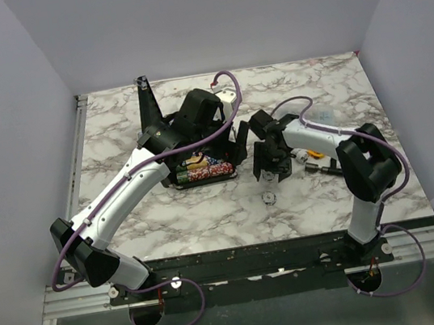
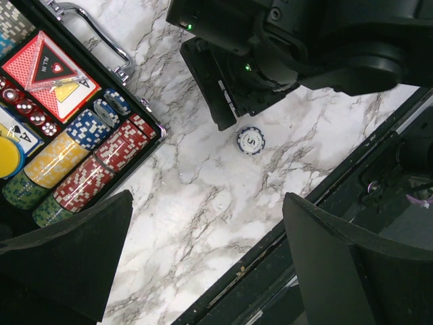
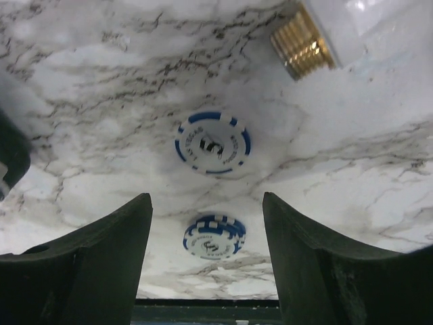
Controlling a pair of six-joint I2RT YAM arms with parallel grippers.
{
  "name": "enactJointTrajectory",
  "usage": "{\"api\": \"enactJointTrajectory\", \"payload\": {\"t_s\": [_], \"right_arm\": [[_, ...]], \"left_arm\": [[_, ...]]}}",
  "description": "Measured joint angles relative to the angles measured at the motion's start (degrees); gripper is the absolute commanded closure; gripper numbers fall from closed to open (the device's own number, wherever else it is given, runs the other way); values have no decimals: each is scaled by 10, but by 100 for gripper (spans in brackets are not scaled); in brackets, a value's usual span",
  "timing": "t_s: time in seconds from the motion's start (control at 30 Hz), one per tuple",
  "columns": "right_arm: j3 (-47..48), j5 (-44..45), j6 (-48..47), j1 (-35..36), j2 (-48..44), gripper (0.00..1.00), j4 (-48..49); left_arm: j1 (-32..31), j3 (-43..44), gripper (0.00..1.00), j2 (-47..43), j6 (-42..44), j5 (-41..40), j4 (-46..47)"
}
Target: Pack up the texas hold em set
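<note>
The black case (image 1: pixel 180 178) lies open mid-table, with its metal handle (image 2: pixel 101 35) toward the right arm. It holds rows of coloured chips (image 2: pixel 81 159), red cards (image 2: pixel 51 64), red dice and a yellow disc (image 2: pixel 8 157). My left gripper (image 2: pixel 206 264) hangs open over bare marble beside the case's near corner. My right gripper (image 3: pixel 206 261) is open with nothing between its fingers. A single blue-and-white chip lies on the marble below its gap. A small stack of blue-and-white chips lies nearer the table's front edge. The stack (image 2: pixel 251 140) lies just past the right gripper's fingers.
To the right of the right gripper lie a small yellow tape measure (image 1: pixel 311 154), a black tool (image 1: pixel 329 167) and a clear plastic box (image 1: pixel 321 118). A brass ribbed part (image 3: pixel 301 44) shows at the top of the right wrist view. The table's dark front edge (image 2: pixel 284 250) runs close by.
</note>
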Motion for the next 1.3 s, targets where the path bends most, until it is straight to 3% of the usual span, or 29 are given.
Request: {"api": "enactJointTrajectory", "payload": {"t_s": [0.53,0.93,1.3], "right_arm": [[69,42,-24,-10,82,39,-11],[79,44,-34,-13,92,58,-11],[79,49,-35,-13,89,64,-15]], "left_arm": [[0,0,8,0,0,0,-2],[0,0,8,0,0,0,-2],[0,0,8,0,2,0,-2]]}}
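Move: The single chip I go for lies about 4 cm ahead of my right hand, 1 cm to its right and 2 cm below. The chip stack is some 5 cm back and 1 cm left. The white tube's middle lies about 11 cm ahead and 9 cm right; the chip case's middle is some 18 cm ahead and 22 cm left. From my left hand, the single chip is roughly 5 cm ahead, 10 cm right and 25 cm below. Leaving the chip stack behind, my right hand glides about 3.5 cm forward and sinks some 2 cm onto the single chip, tipping about 5 degrees so the fingertips swing slightly right. Once nearly in place over the marble, I draw the half-open fingers together and pinch the chip across its left and right edges, the grip effort rising at the end. ##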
